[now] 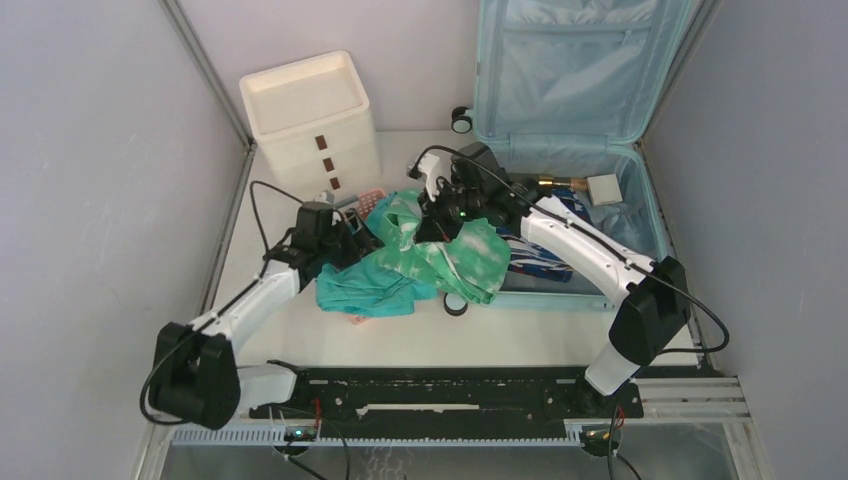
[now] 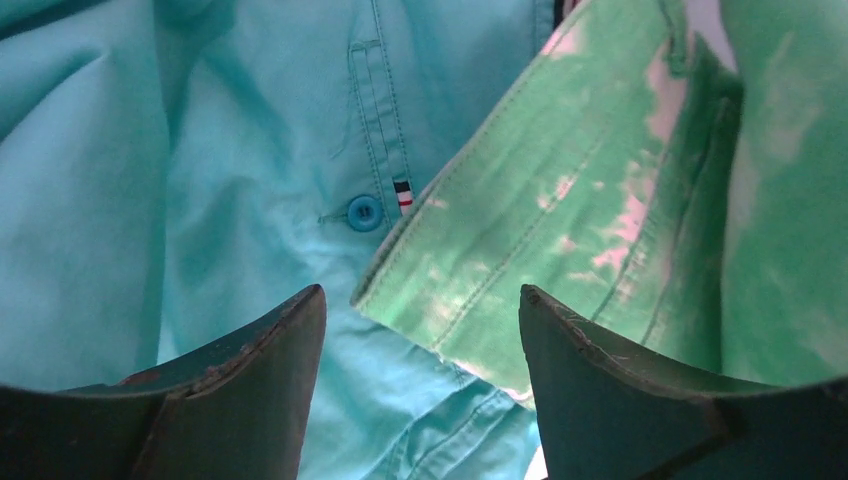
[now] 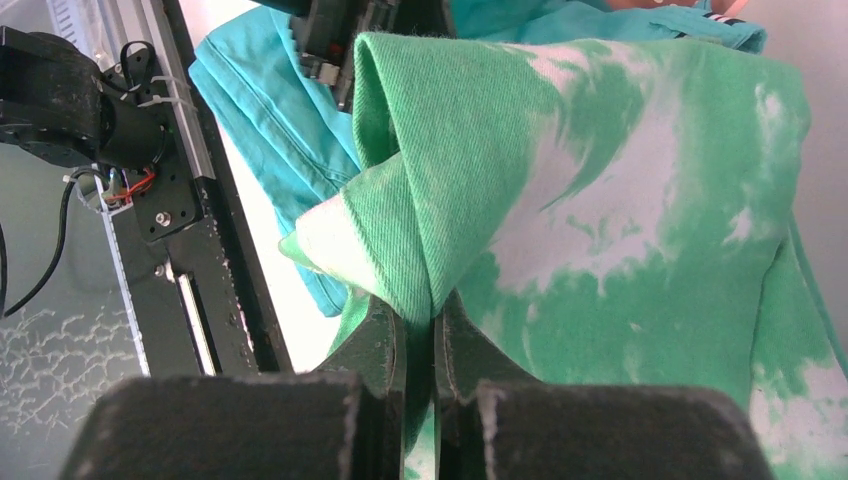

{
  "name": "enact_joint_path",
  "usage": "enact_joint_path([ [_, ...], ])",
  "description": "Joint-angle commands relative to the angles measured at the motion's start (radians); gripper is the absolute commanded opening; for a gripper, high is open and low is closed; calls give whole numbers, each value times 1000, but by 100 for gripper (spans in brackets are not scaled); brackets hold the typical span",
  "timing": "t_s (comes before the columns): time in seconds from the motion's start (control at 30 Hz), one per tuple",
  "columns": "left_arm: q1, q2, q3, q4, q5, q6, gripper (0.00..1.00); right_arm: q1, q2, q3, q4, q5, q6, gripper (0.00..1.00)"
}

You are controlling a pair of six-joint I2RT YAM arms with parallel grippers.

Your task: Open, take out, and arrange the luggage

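Note:
The pale blue luggage (image 1: 650, 215) lies open at the back right, its lid (image 1: 575, 65) propped against the wall. A green-and-white tie-dye garment (image 1: 460, 255) hangs from my right gripper over the luggage's left edge. My right gripper (image 3: 421, 310) is shut on a fold of this green garment (image 3: 600, 200), holding it up. A teal shirt (image 1: 365, 285) lies crumpled on the table to its left. My left gripper (image 2: 422, 305) hovers open just above the teal shirt (image 2: 200, 150) and the green garment's hem (image 2: 520, 250), holding nothing.
A white three-drawer box (image 1: 310, 120) stands at the back left. A pink basket (image 1: 368, 200) peeks out behind the left arm. A dark patterned cloth (image 1: 540, 255), a grey box (image 1: 604, 188) and other items remain inside the luggage. A small round black object (image 1: 456, 305) lies by its front edge.

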Motion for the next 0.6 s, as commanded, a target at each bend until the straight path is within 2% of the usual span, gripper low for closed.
enact_joint_path([
  [0.0, 31, 110, 106, 61, 176, 137, 75, -15, -32, -7, 43, 9, -18, 0],
  [0.23, 55, 249, 179, -17, 228, 241, 74, -19, -30, -11, 51, -4, -15, 0],
  [0.3, 61, 268, 186, -22, 249, 249, 69, -19, -29, -11, 51, -7, -15, 0],
  [0.33, 63, 273, 188, -20, 265, 251, 62, -19, -31, -10, 51, -9, -15, 0],
  [0.47, 64, 248, 199, -18, 313, 246, 22, -18, -39, -10, 52, -8, -27, 0],
  [0.57, 65, 191, 209, -23, 319, 243, 1, -20, -52, -10, 51, -11, -38, 0],
])
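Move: The loose corner of the green garment, hanging from the right gripper, lies between and below your open left fingers, about 2 cm ahead, 2 cm to the right and 4 cm lower. The teal garment spreads beneath, its middle about 1 cm back, 2 cm right and 7 cm down; the pink basket's bare far rim is some 8 cm straight ahead at much that height. From the right hand the green corner is roughly 9 cm left, 4 cm back and 13 cm down. Ease the left gripper down about 3 cm onto the green garment's loose corner, drifting a little forward and to the right, and turn the hand some 15 degrees clockwise on the way. Once there, shut the wide-open fingers to nip the cloth at the corner, while the right gripper holds still and keeps its grip on the same garment. ##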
